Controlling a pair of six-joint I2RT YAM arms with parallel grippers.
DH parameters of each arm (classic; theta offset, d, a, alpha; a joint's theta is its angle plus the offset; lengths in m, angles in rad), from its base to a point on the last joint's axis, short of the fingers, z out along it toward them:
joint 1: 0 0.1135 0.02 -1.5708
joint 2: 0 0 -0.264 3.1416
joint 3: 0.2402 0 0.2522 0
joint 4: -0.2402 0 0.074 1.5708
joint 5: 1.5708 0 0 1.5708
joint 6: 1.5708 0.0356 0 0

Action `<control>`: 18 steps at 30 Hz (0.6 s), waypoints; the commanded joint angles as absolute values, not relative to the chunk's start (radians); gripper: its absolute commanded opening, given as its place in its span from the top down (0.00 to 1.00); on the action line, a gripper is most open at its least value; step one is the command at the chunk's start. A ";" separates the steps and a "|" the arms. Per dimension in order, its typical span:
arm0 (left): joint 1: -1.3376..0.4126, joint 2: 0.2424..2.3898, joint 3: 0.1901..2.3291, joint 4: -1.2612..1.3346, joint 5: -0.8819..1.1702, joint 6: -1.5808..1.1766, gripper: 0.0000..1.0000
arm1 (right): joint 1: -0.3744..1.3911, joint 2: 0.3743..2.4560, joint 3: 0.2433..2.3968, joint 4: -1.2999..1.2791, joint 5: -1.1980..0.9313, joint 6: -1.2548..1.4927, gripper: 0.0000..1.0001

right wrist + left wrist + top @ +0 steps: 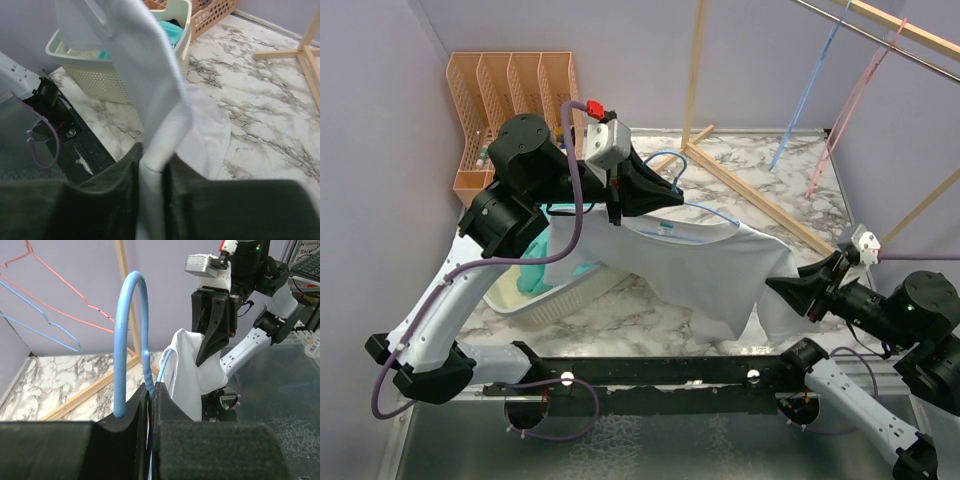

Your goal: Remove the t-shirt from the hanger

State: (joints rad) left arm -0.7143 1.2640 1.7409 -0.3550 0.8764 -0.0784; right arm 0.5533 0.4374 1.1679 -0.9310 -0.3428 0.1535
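Note:
A white t-shirt (705, 262) hangs on a blue hanger (705, 212) held in the air over the marble table. My left gripper (672, 194) is shut on the hanger's neck just below the hook (129, 330). My right gripper (778, 287) is shut on the shirt's right sleeve (160, 130), stretching the cloth to the right. In the left wrist view the shirt (195, 370) hangs past my fingers (165, 405), with the right gripper (205, 357) clamped on it. The rest of the hanger is partly hidden inside the shirt.
A white laundry basket (552, 300) with teal cloth stands at the left, also in the right wrist view (107, 77). An orange file rack (510, 110) is at the back left. A wooden rack frame (750, 190) lies behind, with blue and pink hangers (825, 100) on a rail.

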 commanded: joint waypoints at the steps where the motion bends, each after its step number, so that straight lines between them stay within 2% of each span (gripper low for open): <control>1: -0.706 1.226 1.772 -0.343 0.793 -0.051 1.00 | 0.557 0.418 1.190 -0.965 -0.206 0.172 0.95; 2: -0.705 1.224 1.775 -0.347 0.785 -0.048 1.00 | 0.557 0.419 1.191 -0.969 -0.174 0.178 0.99; 6: -0.705 1.204 1.768 -0.342 0.734 -0.049 1.00 | 0.557 0.419 1.196 -0.984 0.027 0.237 0.99; 10: -0.706 1.173 1.756 -0.325 0.688 -0.050 1.00 | 0.557 0.450 1.211 -1.080 0.403 0.369 0.99; 12: -0.705 1.158 1.756 -0.322 0.671 -0.049 1.00 | 0.558 0.467 1.222 -1.126 0.525 0.437 0.99; 18: -0.705 1.104 1.755 -0.344 0.604 -0.033 1.00 | 0.558 0.506 1.245 -1.197 0.622 0.526 0.99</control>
State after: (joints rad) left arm -0.7147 1.1790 1.7405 -0.3798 0.7048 -0.0639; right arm 0.5575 0.4854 1.2228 -1.0752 0.4000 0.4362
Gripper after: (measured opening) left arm 0.040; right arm 0.023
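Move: The white t-shirt's sleeve end is already between the right hand's half-closed fingers. From that hand, the collar edge where the blue hanger goes in is about 8 cm ahead, 7 cm left and 8 cm higher; the hook's neck is some 9 cm ahead, 17 cm left and 15 cm higher. The left hand grips this neck; from it, the sleeve lies roughly 9 cm back, 17 cm right and 15 cm lower. The sleeve is pinched as the right fingers shut, then drawn away from the hanger, about 10 cm right and 6 cm forward, while the right wrist swings some 45 degrees clockwise. Against this pull the left hand keeps the blue hanger's hook gripped and eases about 3 cm left and up, turning slightly counter-clockwise. ##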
